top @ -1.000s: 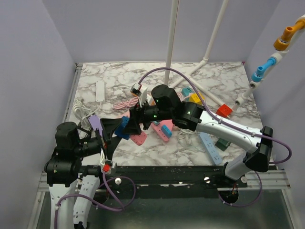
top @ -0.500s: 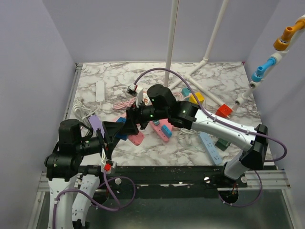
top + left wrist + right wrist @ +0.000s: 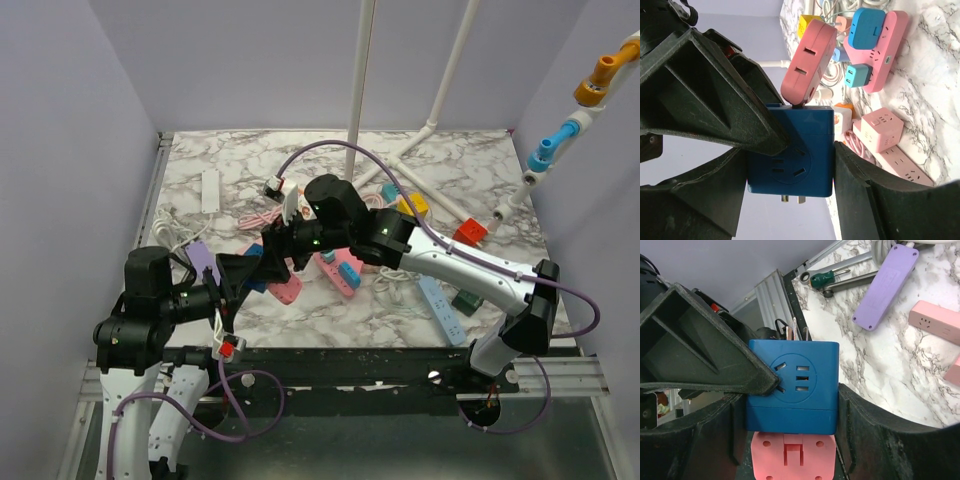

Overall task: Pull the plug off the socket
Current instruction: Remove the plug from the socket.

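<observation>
A blue cube socket point(image 3: 790, 150) with bare prongs hangs above the table's front left. A pink plug block point(image 3: 809, 65) is plugged into one of its faces. In the left wrist view my left gripper point(image 3: 790, 167) is shut on the cube's sides. My right gripper point(image 3: 790, 410) is opening around the same cube point(image 3: 792, 390) from the opposite end, with the pink block point(image 3: 792, 457) just below it. In the top view both grippers meet at the cube point(image 3: 258, 268), with the pink block point(image 3: 288, 288) sticking out to the right. Each wrist view shows one finger of the other gripper lying over a cube face.
A purple power strip point(image 3: 200, 262) lies at the left. A pink strip point(image 3: 340, 270) carrying blue plugs lies right of centre, with a pale blue strip point(image 3: 440, 305) and a red cube point(image 3: 470, 233) further right. A white strip point(image 3: 210, 190) and white poles point(image 3: 358, 90) stand at the back.
My right arm has held the blue cube nearly still for the left gripper. The left jaws have come in from wide open onto the cube's sides.
</observation>
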`<state>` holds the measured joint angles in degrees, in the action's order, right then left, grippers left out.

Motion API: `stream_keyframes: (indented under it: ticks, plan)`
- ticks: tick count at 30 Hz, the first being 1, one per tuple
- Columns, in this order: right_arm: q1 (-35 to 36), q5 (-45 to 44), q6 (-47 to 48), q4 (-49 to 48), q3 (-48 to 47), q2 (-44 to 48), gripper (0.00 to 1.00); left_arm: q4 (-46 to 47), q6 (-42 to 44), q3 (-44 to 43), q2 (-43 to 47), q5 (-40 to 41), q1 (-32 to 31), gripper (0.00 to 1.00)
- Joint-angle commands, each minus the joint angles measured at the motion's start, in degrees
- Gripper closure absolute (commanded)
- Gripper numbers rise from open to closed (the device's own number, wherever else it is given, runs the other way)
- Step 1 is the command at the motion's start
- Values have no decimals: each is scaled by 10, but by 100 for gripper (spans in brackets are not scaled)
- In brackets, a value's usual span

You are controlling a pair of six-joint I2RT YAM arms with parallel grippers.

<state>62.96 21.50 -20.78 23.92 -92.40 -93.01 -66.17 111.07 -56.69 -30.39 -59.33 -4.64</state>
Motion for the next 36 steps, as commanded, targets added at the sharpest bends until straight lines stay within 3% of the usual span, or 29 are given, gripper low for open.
stream_keyframes:
  ticks: [1,7,12,16,20,26,36]
  plan:
    - [14,-38,19,-10,-12,8,24,20,2,12,-2,2,-5,90]
    - [12,-103,14,-21,14,61,1,158,-102,63,20,23,-5,100]
    - [-9,-117,-5,-23,57,117,0,313,-219,109,46,37,-5,100]
    - [-70,-49,-46,-61,112,162,0,438,-281,154,71,50,-5,100]
    - [-151,70,-112,-124,172,184,0,531,-285,197,95,52,-5,100]
    - [-209,201,-225,-260,234,172,0,597,-286,215,103,55,-5,100]
    - [-209,252,-370,-473,294,136,0,611,-269,221,100,64,-5,100]
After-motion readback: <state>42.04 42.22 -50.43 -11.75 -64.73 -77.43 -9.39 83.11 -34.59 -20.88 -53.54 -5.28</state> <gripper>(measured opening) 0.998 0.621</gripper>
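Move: Both hands grip the blue socket, its middle practically at both hand points. For either hand, the pink plug stuck on it sits about 5 cm to the right, 3 cm back and 3 cm lower. Down on the table, some 18 cm below, the pink triangular strip lies roughly 15 cm right and 7 cm ahead of the right hand, and the purple strip about 16 cm left and 6 cm ahead. Right hand opens off the socket, withdraws about 9 cm right; left carries the socket 6 cm forward and up. ##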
